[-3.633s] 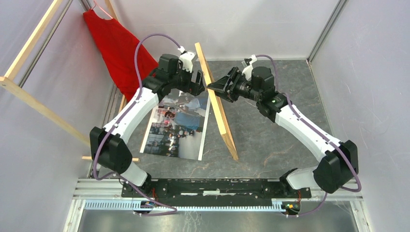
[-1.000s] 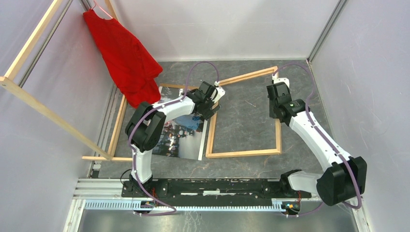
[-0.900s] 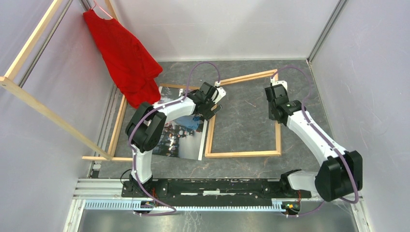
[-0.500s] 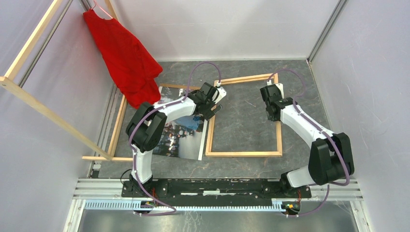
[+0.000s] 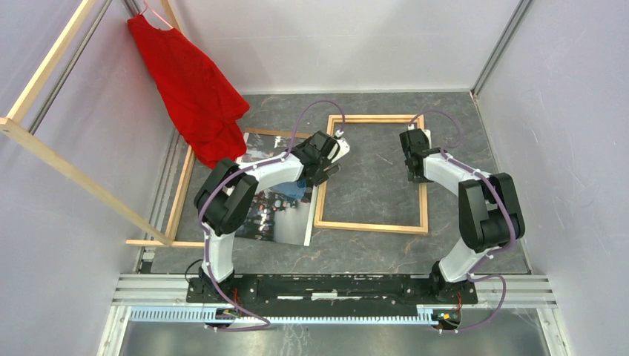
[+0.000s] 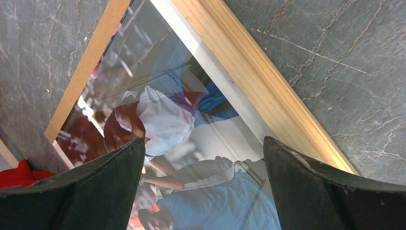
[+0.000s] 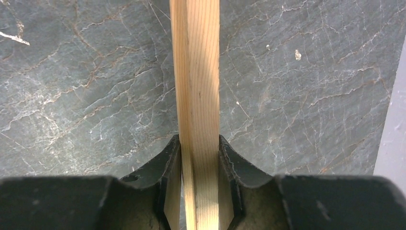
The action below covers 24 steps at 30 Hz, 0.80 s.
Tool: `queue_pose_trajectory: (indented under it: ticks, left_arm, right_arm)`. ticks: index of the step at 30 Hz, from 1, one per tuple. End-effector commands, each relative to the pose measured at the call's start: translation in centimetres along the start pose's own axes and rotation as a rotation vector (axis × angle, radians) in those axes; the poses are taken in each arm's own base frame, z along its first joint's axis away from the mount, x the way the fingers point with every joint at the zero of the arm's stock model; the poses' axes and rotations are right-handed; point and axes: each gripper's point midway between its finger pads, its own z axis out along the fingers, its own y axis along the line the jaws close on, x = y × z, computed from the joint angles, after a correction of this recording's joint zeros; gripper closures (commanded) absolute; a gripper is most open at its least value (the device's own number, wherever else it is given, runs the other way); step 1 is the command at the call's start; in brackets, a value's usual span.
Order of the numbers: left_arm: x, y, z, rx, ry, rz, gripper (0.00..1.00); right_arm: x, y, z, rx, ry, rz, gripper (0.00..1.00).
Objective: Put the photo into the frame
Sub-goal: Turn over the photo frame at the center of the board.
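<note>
The frame [image 5: 369,226], thin light wood, lies flat on the dark stone table right of centre. My right gripper [image 5: 417,172] is shut on its right bar; in the right wrist view the jaws [image 7: 199,143] clamp that bar [image 7: 197,72] from both sides. The photo [image 5: 271,211], showing people in blue and red, lies face up to the left of the frame, its right edge against the frame's left bar. My left gripper [image 5: 326,169] hovers open over that edge. In the left wrist view the fingers [image 6: 91,191] stand wide apart above the photo [image 6: 167,124], beside the frame bar [image 6: 253,86].
A brown backing board [image 5: 179,194] lies under the photo, its edge also in the left wrist view [image 6: 88,60]. A red garment [image 5: 193,81] hangs at the back left over the board's corner. Long wooden rack bars [image 5: 67,167] slant along the left wall.
The frame has swung round and now lies square on the table, with my right gripper having moved right along with it. The left gripper has come down and stays open.
</note>
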Motion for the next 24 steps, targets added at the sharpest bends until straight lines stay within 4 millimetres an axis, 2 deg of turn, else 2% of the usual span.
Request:
queue_pose_trajectory:
  ticks: [1,5,7,9,10,14,18,24]
  left_arm:
    - [0.4,-3.6,0.0,0.089,-0.004,0.086,0.0]
    - [0.5,-4.1,-0.1,0.092,-0.005,0.108,0.0]
    - [0.6,-4.3,-0.1,0.086,-0.003,0.127,0.0]
    - [0.6,-4.5,-0.2,0.084,-0.003,0.137,0.0]
    - [0.6,-4.5,-0.2,0.084,-0.002,0.142,0.0]
    - [0.4,-4.5,-0.3,0.075,-0.004,0.151,0.0]
    - [-0.2,-4.2,-0.7,0.064,-0.017,0.153,0.0]
    - [-0.7,-4.5,-1.3,0.062,-0.033,0.163,0.0]
  right_arm:
    - [-1.6,0.7,0.6,-0.002,-0.044,-0.025,0.93]
    - [-0.3,1.4,1.8,-0.017,0.002,-0.044,0.85]
    - [0.2,1.7,2.1,-0.026,0.017,-0.048,0.77]
    - [0.5,1.9,2.2,-0.037,0.025,-0.049,0.63]
    - [0.4,1.9,2.2,-0.043,0.024,-0.038,0.5]
    - [-0.8,1.7,1.9,-0.064,0.002,-0.003,0.28]
    - [-2.8,1.5,1.4,-0.093,-0.013,0.042,0.2]
    - [-4.7,1.1,1.3,-0.132,-0.011,0.097,0.18]
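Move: The right hand already holds the frame's right bar between its fingers, slightly off the table; the frame's left bar is roughly 26 cm to its left, level fore and aft and about 2 cm lower. That left bar lies some 4 cm to the left hand's right, level fore and aft and about 2 cm below, by its right finger. The photo's middle is around 13 cm left of the left hand, 4 cm back and 3 cm below. Down about 2 cm goes the right hand, setting the frame's right bar on the table, then its fingers open wide and let go as it slides forward some 3 cm and rises a little. Once that grip loosens, the left hand, still wide open, goes right and back about 3.5 cm, its right finger pushing the left bar away from the photo, with a slight clockwise turn. ##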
